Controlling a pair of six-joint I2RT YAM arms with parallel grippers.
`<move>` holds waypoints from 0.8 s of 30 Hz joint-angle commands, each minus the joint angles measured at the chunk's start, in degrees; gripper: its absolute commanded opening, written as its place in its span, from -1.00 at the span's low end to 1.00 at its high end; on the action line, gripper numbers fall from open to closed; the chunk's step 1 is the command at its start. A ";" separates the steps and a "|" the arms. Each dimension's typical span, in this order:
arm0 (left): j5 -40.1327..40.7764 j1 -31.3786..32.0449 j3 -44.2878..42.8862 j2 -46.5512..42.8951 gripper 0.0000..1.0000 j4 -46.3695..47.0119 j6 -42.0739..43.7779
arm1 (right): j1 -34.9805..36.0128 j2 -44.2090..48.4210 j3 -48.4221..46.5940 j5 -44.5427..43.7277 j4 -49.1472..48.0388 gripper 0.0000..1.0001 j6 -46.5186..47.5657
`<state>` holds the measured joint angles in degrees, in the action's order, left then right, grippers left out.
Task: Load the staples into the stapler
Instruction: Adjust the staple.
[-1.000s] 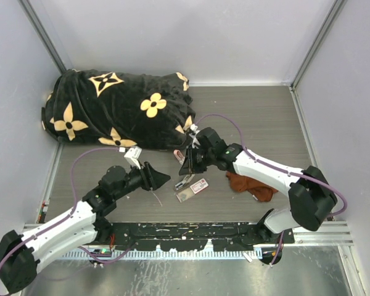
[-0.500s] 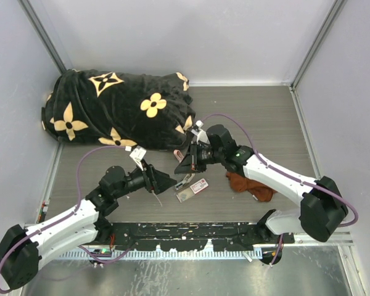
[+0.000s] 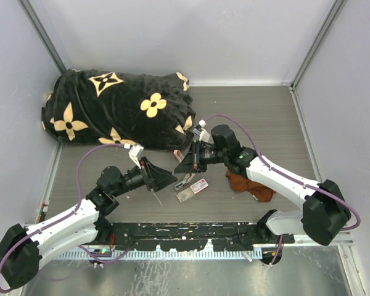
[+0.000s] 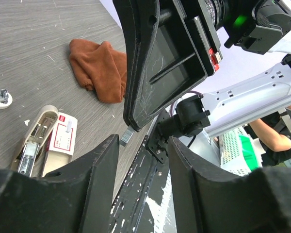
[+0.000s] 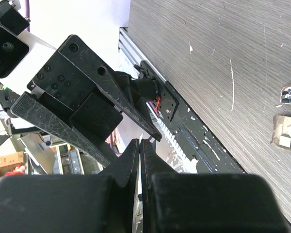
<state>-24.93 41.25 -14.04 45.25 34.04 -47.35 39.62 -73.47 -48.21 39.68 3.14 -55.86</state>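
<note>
The stapler (image 3: 184,182) lies open on the table, pale with a metal inner part, also in the left wrist view (image 4: 35,141). Beside it lies the white box (image 3: 195,189) with a red label (image 4: 63,140). My right gripper (image 3: 179,168) hovers well above them, shut on a short silvery strip of staples (image 4: 127,136); a thin sliver of it shows between the shut jaws of the right gripper (image 5: 140,141). My left gripper (image 3: 171,179) faces it from the left, tips nearly meeting. The left gripper's (image 4: 141,145) jaws stand apart with nothing between them.
A rust-brown cloth (image 3: 250,185) lies right of the box. A black blanket with gold flowers (image 3: 111,108) fills the back left. A small white and metal piece (image 3: 179,155) lies behind the stapler. Grey walls close three sides.
My left gripper has slid right, closing on the right gripper's tip. The right gripper has stayed over the stapler, shut on the strip, while its arm shifted slightly right.
</note>
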 commanded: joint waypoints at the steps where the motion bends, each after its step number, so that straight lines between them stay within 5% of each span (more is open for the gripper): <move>1: -1.51 0.21 -2.39 -0.82 -0.10 4.06 -0.54 | -0.46 1.84 -0.07 1.79 -4.05 -0.99 -1.59; 24: -0.65 0.14 -2.31 0.87 -0.83 3.84 -1.68 | -0.98 1.04 2.18 1.85 -5.60 -0.99 -2.17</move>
<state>-24.38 41.15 -14.04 46.44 33.10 -48.05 38.76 -73.47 -46.61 42.57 0.45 -58.48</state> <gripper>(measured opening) 0.115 0.074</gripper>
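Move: The staple strip sticks out of the right hand's fingertips, its middle about 1 cm to the left of the right hand's point and 1 cm below it. From the half-open left hand, the strip lies some 2 cm to the right, 1 cm ahead and 1 cm lower. On the table, roughly 19 cm below the left hand, the staple box is about 5 cm to its right and level with it; the open stapler is about 7 cm ahead and 2 cm right. The left hand closes its fingers from about half open to nearly shut around the free end of the staple strip while easing down about 1 cm, the wrist barely turning, so that the tips come together on the strip right at the right hand's fingertips. The right hand keeps its shut grip on the strip and holds almost still above the staple box and stapler, rolling only a couple of degrees. ##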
